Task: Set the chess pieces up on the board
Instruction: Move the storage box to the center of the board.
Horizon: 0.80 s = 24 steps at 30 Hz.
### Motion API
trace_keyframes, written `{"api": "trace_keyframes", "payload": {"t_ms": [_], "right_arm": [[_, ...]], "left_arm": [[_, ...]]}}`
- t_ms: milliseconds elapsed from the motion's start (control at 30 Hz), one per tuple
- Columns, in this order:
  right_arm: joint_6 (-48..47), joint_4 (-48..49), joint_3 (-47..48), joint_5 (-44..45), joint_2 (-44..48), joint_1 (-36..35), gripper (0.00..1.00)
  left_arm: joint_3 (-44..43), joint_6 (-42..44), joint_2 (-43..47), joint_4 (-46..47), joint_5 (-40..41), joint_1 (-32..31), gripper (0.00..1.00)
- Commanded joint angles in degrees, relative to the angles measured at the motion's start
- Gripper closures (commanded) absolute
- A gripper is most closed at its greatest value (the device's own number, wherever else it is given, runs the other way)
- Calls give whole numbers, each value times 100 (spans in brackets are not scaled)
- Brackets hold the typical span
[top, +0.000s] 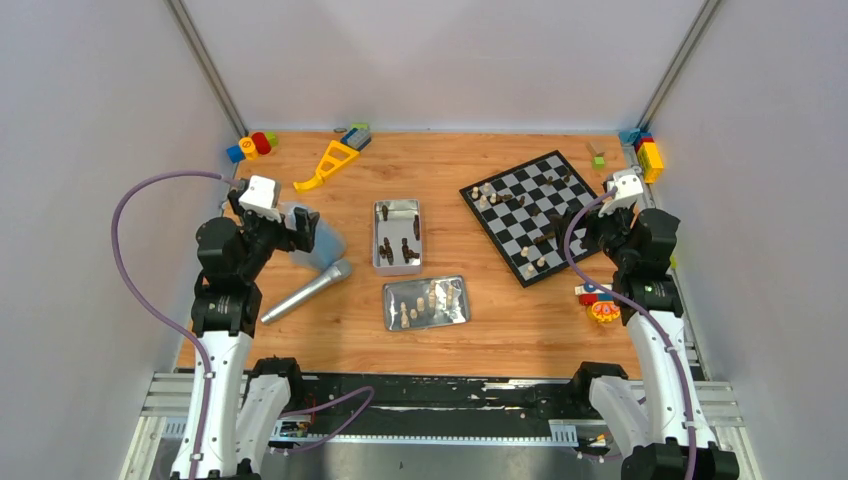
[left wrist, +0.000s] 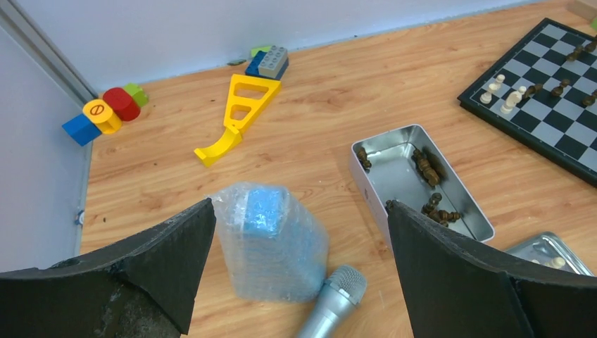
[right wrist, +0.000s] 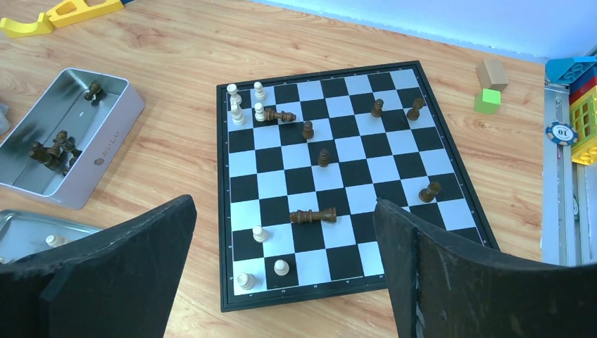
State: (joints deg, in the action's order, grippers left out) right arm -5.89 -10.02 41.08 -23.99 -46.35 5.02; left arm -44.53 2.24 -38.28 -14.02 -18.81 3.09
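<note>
The checkered board (top: 552, 196) (right wrist: 352, 176) lies at the right, turned at an angle. On it stand a few dark chess pieces (right wrist: 308, 129) and cream pieces (right wrist: 260, 234); two dark pieces lie on their sides. More dark pieces (left wrist: 428, 169) sit in a deep metal tray (top: 397, 206), cream ones in a shallow tray (top: 388, 305). My right gripper (right wrist: 283, 204) (top: 572, 222) hangs open above the board's near edge, holding nothing. My left gripper (left wrist: 299, 205) (top: 300, 232) is open above a bubble-wrapped blue block (left wrist: 271, 243).
A silver microphone (top: 305, 292) (left wrist: 331, 303) lies beside the wrapped block. A yellow toy (top: 328, 165) and coloured blocks (top: 250, 146) lie at the back left. Other blocks (top: 648, 155) stand at the back right, a small toy (top: 600, 305) near the right arm.
</note>
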Motion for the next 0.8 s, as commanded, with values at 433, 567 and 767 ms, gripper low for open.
{"api": "trace_keyframes", "payload": {"t_ms": [433,567,767], "right_arm": [[-121,244,-43,-208,57,17,0],[-356,-59,50,-933,3,13,0],[-634,-324,353,-1112,-289,-182,0]], "left_arm": [[-172,685,107,-495,-823,8,0],[-478,1252,56,-1193,-1472,3,0],[-906,1985,-24,-2091,-1759,-128,0]]}}
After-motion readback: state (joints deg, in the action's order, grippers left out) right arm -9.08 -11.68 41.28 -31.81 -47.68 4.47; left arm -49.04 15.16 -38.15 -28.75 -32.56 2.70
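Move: The storage box with the dark pieces lies about 10 cm ahead of the left hand, 16 cm to its right and 25 cm below. From the same hand the white-piece tray is roughly 7 cm back and 23 cm right, the blue bag about 7 cm ahead and 1 cm left, all near table level. From the right hand the box is some 7 cm ahead, 36 cm left and 21 cm below; the chessboard's middle lies 14 cm ahead of that hand and 2 cm left. The left hand, open and empty, draws back about 3.5 cm and as far to the right, high over the table, sinking a little while its wrist turns some 15 degrees clockwise to bring the fingers round towards the storage box. The right hand, also wide open, starts slightly later and shifts about 2 cm left towards the box, easing slightly back and down and turning about 10 degrees counter-clockwise; neither hand touches anything yet. ##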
